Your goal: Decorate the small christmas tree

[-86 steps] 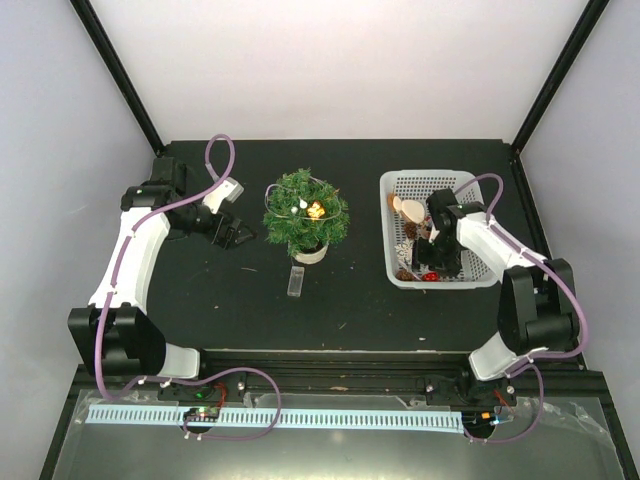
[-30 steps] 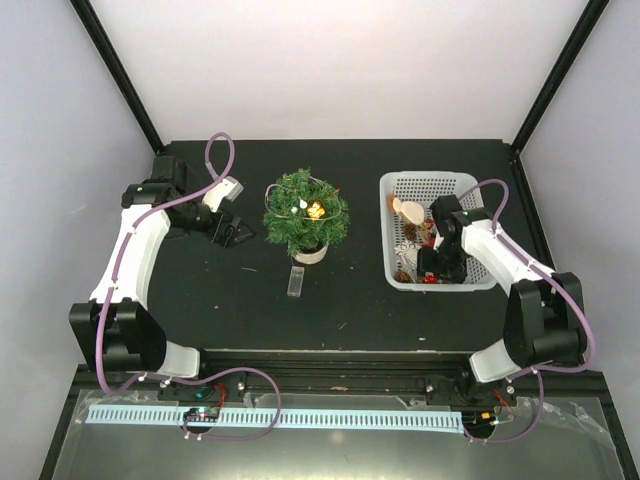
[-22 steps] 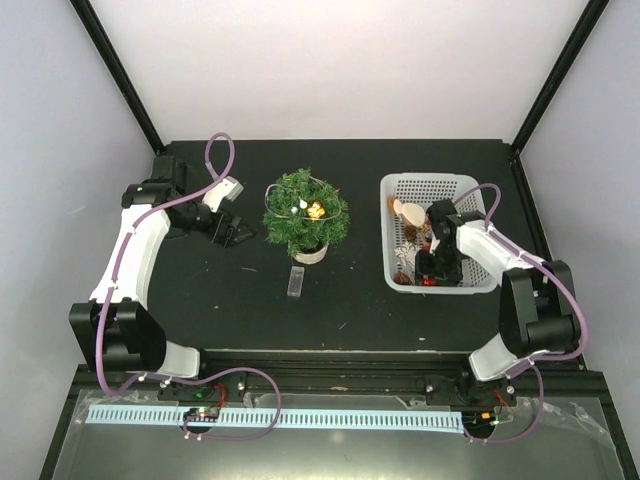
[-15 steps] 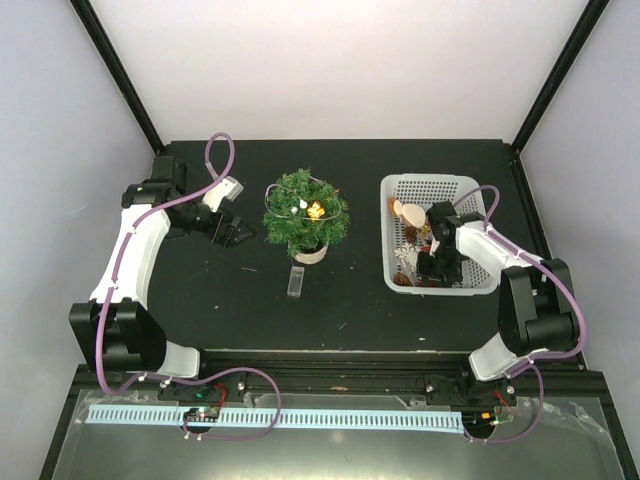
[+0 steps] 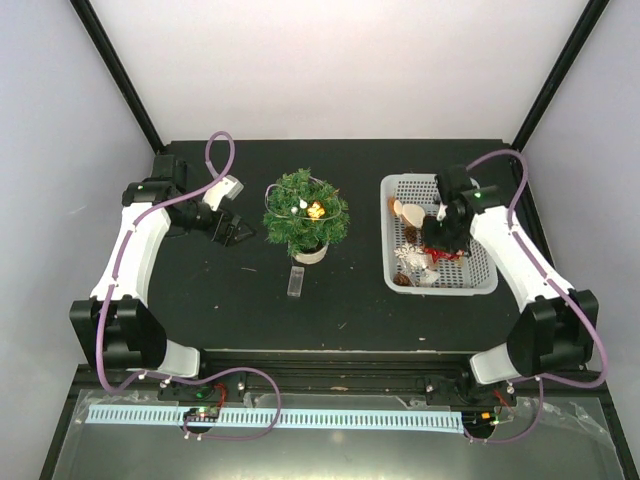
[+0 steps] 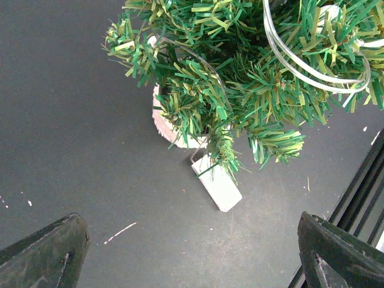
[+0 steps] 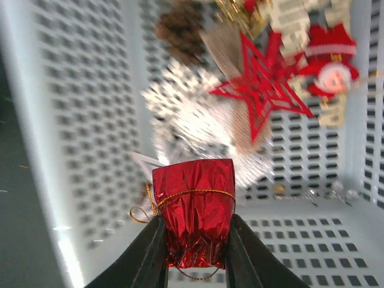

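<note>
The small christmas tree (image 5: pixel 305 213) stands mid-table, bushy green on a beige base (image 6: pixel 167 123), with a wire and lit bulbs wound through it (image 6: pixel 300 57). My left gripper (image 5: pixel 234 232) hangs just left of the tree, open and empty; only its finger ends (image 6: pixel 42 255) show at the bottom corners of the left wrist view. My right gripper (image 7: pixel 195 255) is shut on a red foil gift box (image 7: pixel 195 216) tied with gold cord, held above the white basket (image 5: pixel 478 278). Below it lie a red star (image 7: pixel 264 90), a white snowflake (image 7: pixel 192 117) and a Santa figure (image 7: pixel 333 60).
A small white rectangular box (image 5: pixel 295 281) lies on the black table in front of the tree, joined to its wire. A pine cone (image 7: pixel 180 27) sits on the basket's left side. Black frame posts rise at the table's back corners.
My right gripper closed on the red gift box low in the basket and lifted it up toward the basket's back. The left arm has stayed put.
</note>
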`<state>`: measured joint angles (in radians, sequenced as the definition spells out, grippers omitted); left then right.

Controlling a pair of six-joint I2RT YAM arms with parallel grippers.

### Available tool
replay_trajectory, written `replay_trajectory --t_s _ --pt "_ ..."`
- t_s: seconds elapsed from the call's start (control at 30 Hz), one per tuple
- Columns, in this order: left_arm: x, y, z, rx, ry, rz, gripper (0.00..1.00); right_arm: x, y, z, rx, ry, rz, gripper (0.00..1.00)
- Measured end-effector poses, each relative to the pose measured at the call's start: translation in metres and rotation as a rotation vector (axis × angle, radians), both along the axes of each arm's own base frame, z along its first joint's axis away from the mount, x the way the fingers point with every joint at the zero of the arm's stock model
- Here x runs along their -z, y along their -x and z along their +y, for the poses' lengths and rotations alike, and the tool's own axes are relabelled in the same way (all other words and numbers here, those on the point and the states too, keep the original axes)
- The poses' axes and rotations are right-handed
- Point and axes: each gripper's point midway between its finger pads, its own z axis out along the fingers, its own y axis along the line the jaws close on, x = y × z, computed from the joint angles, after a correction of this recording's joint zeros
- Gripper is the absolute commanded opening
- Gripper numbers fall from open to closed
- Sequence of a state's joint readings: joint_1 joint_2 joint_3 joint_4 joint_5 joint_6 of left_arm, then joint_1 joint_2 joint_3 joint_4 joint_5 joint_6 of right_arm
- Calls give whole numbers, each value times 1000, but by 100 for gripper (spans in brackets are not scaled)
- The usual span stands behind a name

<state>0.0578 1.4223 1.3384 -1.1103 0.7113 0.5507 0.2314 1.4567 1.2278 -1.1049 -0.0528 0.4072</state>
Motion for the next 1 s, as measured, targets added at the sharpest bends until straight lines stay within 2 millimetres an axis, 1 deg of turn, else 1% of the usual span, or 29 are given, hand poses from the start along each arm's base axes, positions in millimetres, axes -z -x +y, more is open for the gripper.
replay_trajectory --t_s 0.1,0.17,0.3,0.37,0.43,0.5,0.57,0.63,0.77,0.9,1.0 --pt "0 0 0 0 0 2 95 -39 -17 16 -14 -39 -98 26" --pt "-1 1 0 0 0 3 95 -66 -28 33 -39 -83 -165 26" --pt "-4 -1 0 0 0 2 95 -126 -54 78 -119 -188 -294 26" --pt "-7 -1 0 0 -1 -1 95 -155 -72 102 -160 -242 -354 26" --pt "-8 -1 0 0 0 -5 95 -174 -86 120 -190 -284 -396 26" --pt "-9 -1 0 0 -1 -5 95 -187 -100 136 -213 -327 -423 26" --pt "-9 -1 0 0 -1 -4 95 -194 -111 149 -233 -361 -435 26" --pt "-8 -1 0 0 0 -2 95 -194 -121 160 -246 -389 -433 26" --pt "-8 0 0 0 0 4 95 -187 -134 187 -283 -440 -412 26" --pt "-8 1 0 0 0 10 96 -179 -133 213 -331 -476 -384 27" --pt "-9 1 0 -1 0 10 95 -177 -123 231 -373 -495 -367 27"
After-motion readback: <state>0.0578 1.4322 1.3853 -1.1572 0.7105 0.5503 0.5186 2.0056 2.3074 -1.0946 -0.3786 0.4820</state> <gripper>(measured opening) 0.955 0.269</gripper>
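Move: The red gift ornament is already in my right fingers, over the basket. The tree's middle lies about 27 cm to my right hand's left and 3 cm farther out, at roughly the same height. The red star is some 9 cm below me, 2 cm ahead and 2 cm to the right; the snowflake is 3 cm left and 1 cm ahead at that depth. From my left hand the tree is about 14 cm right, 3 cm ahead and 9 cm lower. I swing the pinched red gift left, up and forward out of the basket towards the tree, about 23 cm left and 18 cm up, keeping my right fingers shut on it. The climb comes first; then I level off, carry on left past the basket's rim and sink slightly, while the wrist tips the fingertips outwards and to the left by some 40 degrees. ##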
